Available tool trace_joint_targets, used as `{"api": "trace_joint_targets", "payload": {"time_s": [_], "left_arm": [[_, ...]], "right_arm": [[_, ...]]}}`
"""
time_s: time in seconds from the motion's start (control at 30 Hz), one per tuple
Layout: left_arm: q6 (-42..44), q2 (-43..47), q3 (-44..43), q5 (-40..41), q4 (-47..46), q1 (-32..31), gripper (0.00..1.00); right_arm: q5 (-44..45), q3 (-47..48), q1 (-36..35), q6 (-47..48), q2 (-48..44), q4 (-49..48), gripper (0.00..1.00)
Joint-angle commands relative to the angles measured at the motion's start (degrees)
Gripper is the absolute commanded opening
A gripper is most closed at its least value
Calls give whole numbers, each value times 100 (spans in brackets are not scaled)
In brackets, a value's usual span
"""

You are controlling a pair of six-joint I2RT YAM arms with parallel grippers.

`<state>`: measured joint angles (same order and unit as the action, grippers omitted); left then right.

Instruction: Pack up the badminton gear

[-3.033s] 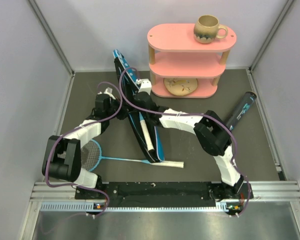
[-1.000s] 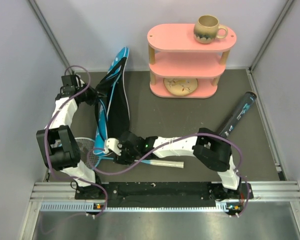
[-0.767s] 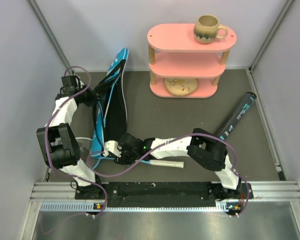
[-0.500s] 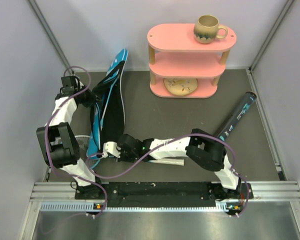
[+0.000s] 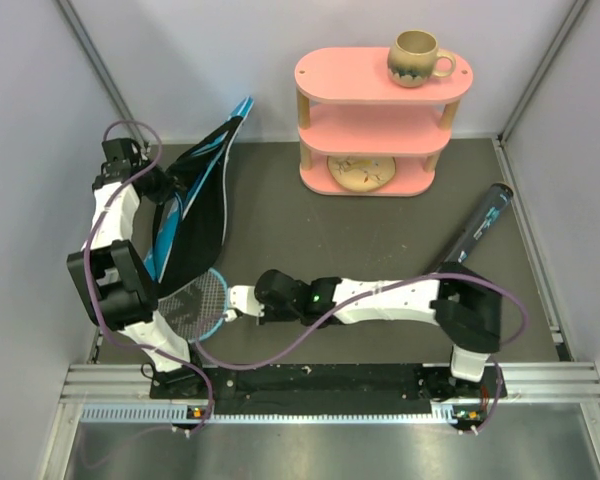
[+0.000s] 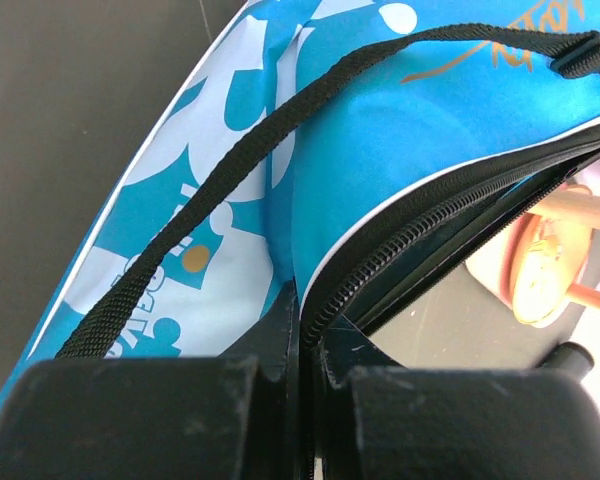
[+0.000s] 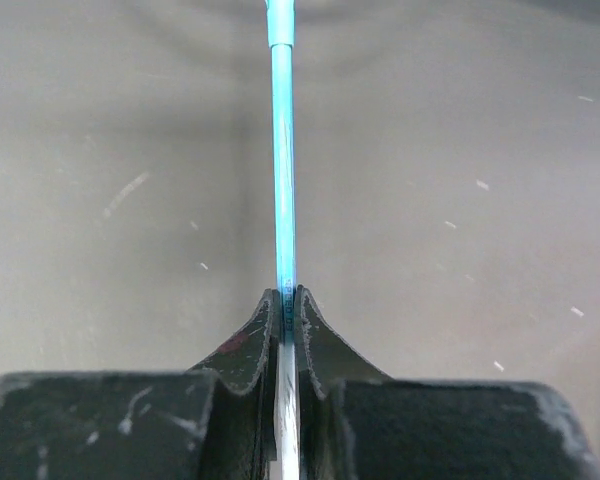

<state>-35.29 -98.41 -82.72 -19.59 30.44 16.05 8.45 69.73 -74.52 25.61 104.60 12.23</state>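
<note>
The blue racket cover (image 5: pixel 202 190) stands on edge at the left, its zip mouth gaping; in the left wrist view the cover (image 6: pixel 380 130) fills the frame. My left gripper (image 5: pixel 155 190) (image 6: pixel 305 315) is shut on its zip edge. A light-blue racket lies low on the floor, its strung head (image 5: pixel 195 305) at the cover's near end. My right gripper (image 5: pixel 232 301) (image 7: pixel 285 300) is shut on the racket's thin shaft (image 7: pixel 282 150); the handle is hidden under my right arm. The long black tube (image 5: pixel 477 228) lies at the right.
A pink three-tier shelf (image 5: pixel 380 110) stands at the back with a beige mug (image 5: pixel 417 56) on top and a round patterned piece (image 5: pixel 361 170) on its lowest tier. My right arm stretches low across the floor's front.
My right gripper has shut on the racket shaft. My left arm has pulled the cover's top edge left, swinging its mouth wider.
</note>
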Motion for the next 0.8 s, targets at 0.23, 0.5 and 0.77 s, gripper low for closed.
{"api": "trace_joint_targets", "payload": {"time_s": [0.23,0.5,0.77], "left_arm": [[-505,33,-447,-431,-1426,196,0],[-646,41,-368,-458,-1532,381,0],[-1164,471,493,-835,-1963,372,0]], "right_arm": [[1597,-1074,139,-600,-2293,755,0],[1635,-1691,824,-1531,-3051,553,0],[1053,-726,1379,-3419,-1093,-177,0]]}}
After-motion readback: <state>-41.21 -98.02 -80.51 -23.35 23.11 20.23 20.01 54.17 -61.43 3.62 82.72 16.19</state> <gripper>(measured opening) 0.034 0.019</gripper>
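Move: The right hand has the racket pinched by its shaft; the racket head lies about 20 cm to its left and 3 cm farther out, slightly below. The bag's opening is roughly 28 cm ahead and 21 cm to the left, some 5 cm higher, and the bag's near end 9 cm ahead and 28 cm left. From the left hand, which already grips the bag's edge, the opening is some 6 cm to the right, 2 cm back and 4 cm below. Upward first, by about 7 cm, then sweeping some 15 cm to the right and curving forward as it sinks a little, the right hand draws the racket clear of the bag's near end, turning clockwise some 35 degrees and keeping its pinch on the shaft. The left hand keeps its grip on the bag's edge and eases it slightly left and up. ##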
